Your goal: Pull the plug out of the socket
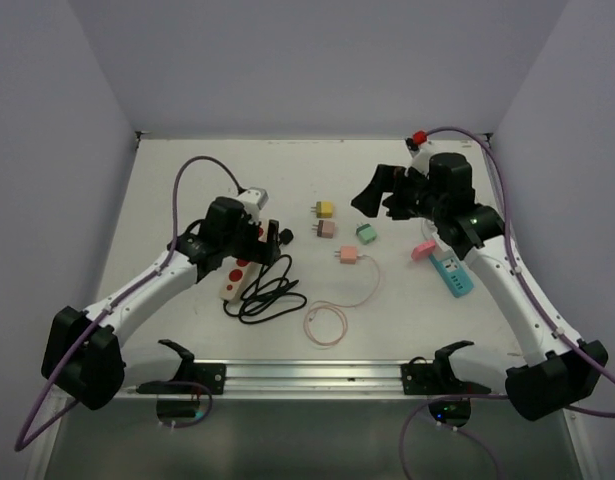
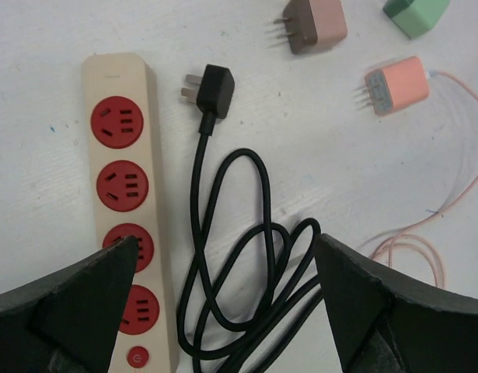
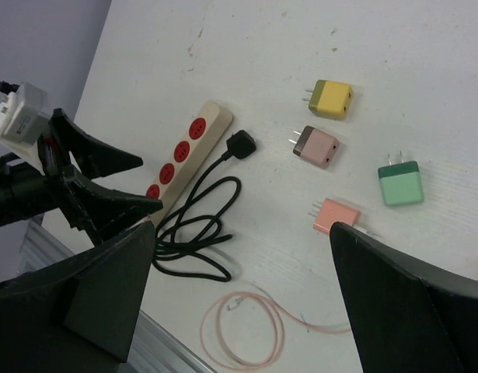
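Note:
A cream power strip with red sockets (image 2: 122, 194) lies on the table, also in the top view (image 1: 232, 280) and the right wrist view (image 3: 184, 151). A black plug (image 2: 211, 81) lies flat beside its far end, prongs free, apart from the strip; its black cable (image 2: 239, 264) coils next to the strip. The plug also shows in the top view (image 1: 286, 237) and the right wrist view (image 3: 240, 144). My left gripper (image 2: 225, 241) is open and empty, above the strip's near sockets and the cable coil. My right gripper (image 3: 242, 225) is open and empty, raised above the table's middle (image 1: 379, 205).
Loose adapters lie mid-table: yellow (image 1: 324, 209), dusty pink (image 1: 325, 229), green (image 1: 366, 233), and a salmon charger (image 1: 348, 255) with a thin pink cable loop (image 1: 327, 322). A teal power strip (image 1: 453, 275) with a pink plug (image 1: 423, 250) at its far end lies under the right arm.

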`<state>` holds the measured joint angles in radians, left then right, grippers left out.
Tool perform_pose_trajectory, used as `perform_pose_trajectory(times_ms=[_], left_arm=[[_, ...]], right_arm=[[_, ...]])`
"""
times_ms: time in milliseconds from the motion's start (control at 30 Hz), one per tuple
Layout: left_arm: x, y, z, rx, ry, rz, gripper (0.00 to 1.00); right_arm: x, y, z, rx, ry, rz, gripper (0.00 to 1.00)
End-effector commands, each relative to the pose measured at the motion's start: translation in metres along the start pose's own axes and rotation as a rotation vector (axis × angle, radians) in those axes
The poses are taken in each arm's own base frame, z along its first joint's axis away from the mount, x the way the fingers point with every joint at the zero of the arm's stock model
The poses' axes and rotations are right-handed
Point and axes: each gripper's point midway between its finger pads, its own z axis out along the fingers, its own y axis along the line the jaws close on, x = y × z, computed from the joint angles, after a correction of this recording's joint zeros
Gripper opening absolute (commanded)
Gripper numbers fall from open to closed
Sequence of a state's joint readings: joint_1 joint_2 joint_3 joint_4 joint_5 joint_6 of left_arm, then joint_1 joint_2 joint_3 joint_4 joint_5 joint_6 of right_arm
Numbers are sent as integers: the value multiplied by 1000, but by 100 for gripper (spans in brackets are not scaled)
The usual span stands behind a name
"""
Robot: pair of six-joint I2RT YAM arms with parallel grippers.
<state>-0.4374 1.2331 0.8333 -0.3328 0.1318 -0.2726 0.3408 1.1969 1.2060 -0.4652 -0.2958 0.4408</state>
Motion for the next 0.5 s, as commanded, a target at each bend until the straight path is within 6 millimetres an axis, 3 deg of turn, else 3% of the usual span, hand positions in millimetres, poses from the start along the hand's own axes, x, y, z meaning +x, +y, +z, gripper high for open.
perform_pose_trajectory(times_ms=[0, 133, 300, 400, 467], left_arm=[[24, 7, -3, -162, 66, 123, 97], [68, -21, 10, -198, 182, 219, 97], [97, -41, 23, -216, 249, 268, 94], [104, -32, 31, -277, 271, 254, 84], [107, -20, 38, -351, 283, 262, 70]], right_arm=[[14, -5, -22, 27, 31, -57, 99], [12, -2, -46, 43, -3, -85, 99], [3, -3, -69, 85, -63, -116, 99], [0, -2, -76, 95, -72, -129, 99], [-1, -2, -78, 97, -76, -138, 99]])
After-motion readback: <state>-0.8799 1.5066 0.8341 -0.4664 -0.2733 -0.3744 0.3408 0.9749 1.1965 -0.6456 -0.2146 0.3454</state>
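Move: The black cable coil lies about 9 cm back and 2 to the right of the left hand, some 11 below. At about that same depth, its black plug sits 4 cm right and 1 ahead of the hand, the power strip's middle 4 back and 4 left, and the pink charger 3 back and 17 right. From the right hand, the coil is roughly 12 cm back, 18 left and 27 below. Left hand dives 10 cm down, 8 back towards the cable coil, starting to close; right hand withdraws back and right. ##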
